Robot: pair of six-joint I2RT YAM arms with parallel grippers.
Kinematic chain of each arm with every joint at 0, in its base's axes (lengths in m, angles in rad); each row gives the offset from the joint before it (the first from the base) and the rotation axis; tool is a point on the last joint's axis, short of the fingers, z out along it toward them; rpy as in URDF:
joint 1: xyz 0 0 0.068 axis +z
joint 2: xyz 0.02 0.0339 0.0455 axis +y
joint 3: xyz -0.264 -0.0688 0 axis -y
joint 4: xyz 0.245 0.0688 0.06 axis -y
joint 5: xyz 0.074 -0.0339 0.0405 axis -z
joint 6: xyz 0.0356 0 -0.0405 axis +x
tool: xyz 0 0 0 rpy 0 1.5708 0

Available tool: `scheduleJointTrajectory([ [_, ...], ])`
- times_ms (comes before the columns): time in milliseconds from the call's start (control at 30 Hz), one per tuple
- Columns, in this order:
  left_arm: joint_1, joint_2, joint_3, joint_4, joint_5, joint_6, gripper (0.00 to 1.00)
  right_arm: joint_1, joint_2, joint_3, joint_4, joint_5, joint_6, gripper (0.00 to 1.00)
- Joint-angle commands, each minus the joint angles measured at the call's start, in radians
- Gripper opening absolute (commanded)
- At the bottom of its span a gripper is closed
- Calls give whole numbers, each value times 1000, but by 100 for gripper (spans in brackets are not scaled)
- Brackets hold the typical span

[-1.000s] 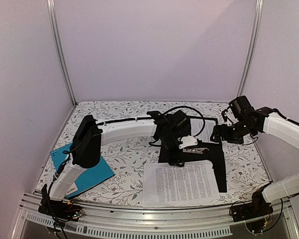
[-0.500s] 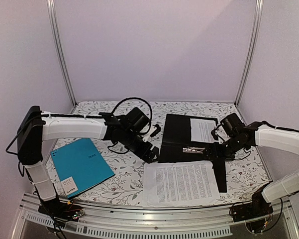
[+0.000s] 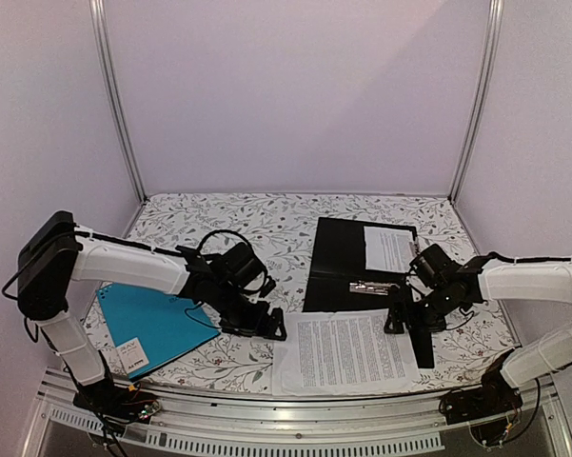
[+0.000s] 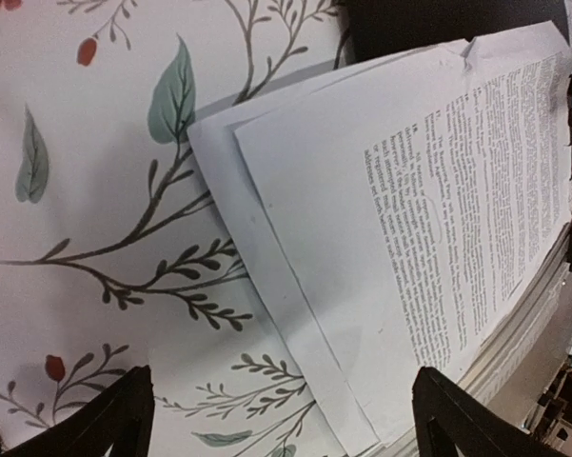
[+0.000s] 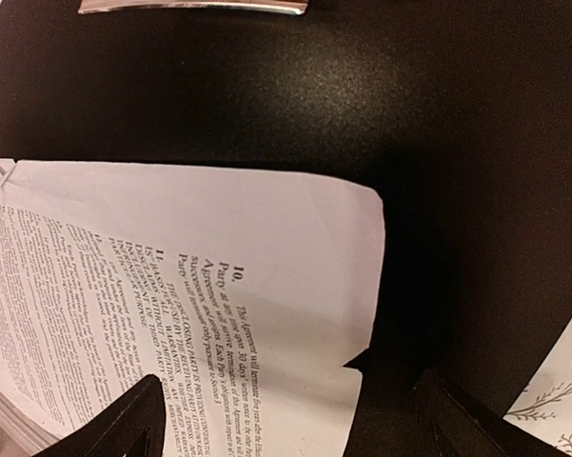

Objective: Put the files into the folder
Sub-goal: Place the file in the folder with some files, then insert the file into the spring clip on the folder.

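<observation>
The files [image 3: 347,350] are a stack of white printed sheets lying flat near the front edge, just below the open black folder [image 3: 335,257] with its silver clip [image 3: 373,287]. My left gripper [image 3: 271,324] is low at the stack's left edge and open. In the left wrist view its fingers straddle the files' [image 4: 409,219] corner with nothing between them [image 4: 276,424]. My right gripper [image 3: 400,319] hangs open over the stack's upper right corner. In the right wrist view the files [image 5: 171,267] overlap the folder [image 5: 457,143] below the clip [image 5: 195,6], and the gripper [image 5: 286,424] holds nothing.
A teal-blue folder [image 3: 157,324] with a white label lies at the front left under the left arm. A printed white sheet [image 3: 390,248] rests on the black folder's far right part. A narrow black flap [image 3: 421,338] runs along the stack's right side. Metal rail at the front edge [image 3: 286,400].
The left arm swung off the black folder, leftward and down to the stack's left edge. The right gripper came forward from the folder's right side to the stack's upper right corner.
</observation>
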Motion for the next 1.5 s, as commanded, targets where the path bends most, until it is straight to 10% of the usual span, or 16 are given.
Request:
scheduleJointTrajectory([
  [0,3,21,-21,83,95,-89,95,29,-32,-47,50,13,48,91],
  [1000,9,134,8,189,234,-201,94,181,-94,-125,116,76,225,89],
  [1467,36,75,-48,186,201,-201,64,181,-82,-152,127,112,269,87],
])
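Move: The file's middle lies roughly 14 cm right of and 6 cm back from the left hand, which hovers just above its left edge; from the right hand it is some 11 cm left and 6 cm back, about 2 cm below either. The folder's metal clip sits about 9 cm ahead of and 4 cm left of the right hand, and the sheet already in the folder about 19 cm ahead of that hand, 1 cm left. The file's two side edges are closed in on from both sides: the left hand slides low to the right by nearly 5 cm, drawing back slightly and tilting its fingertips right and back some 15 degrees, then eases about 1 cm left as its fingers begin to close. The right hand, staying wide open, goes left and back about 3 cm, its outer finger coming against the right edge and pushing it inward. ##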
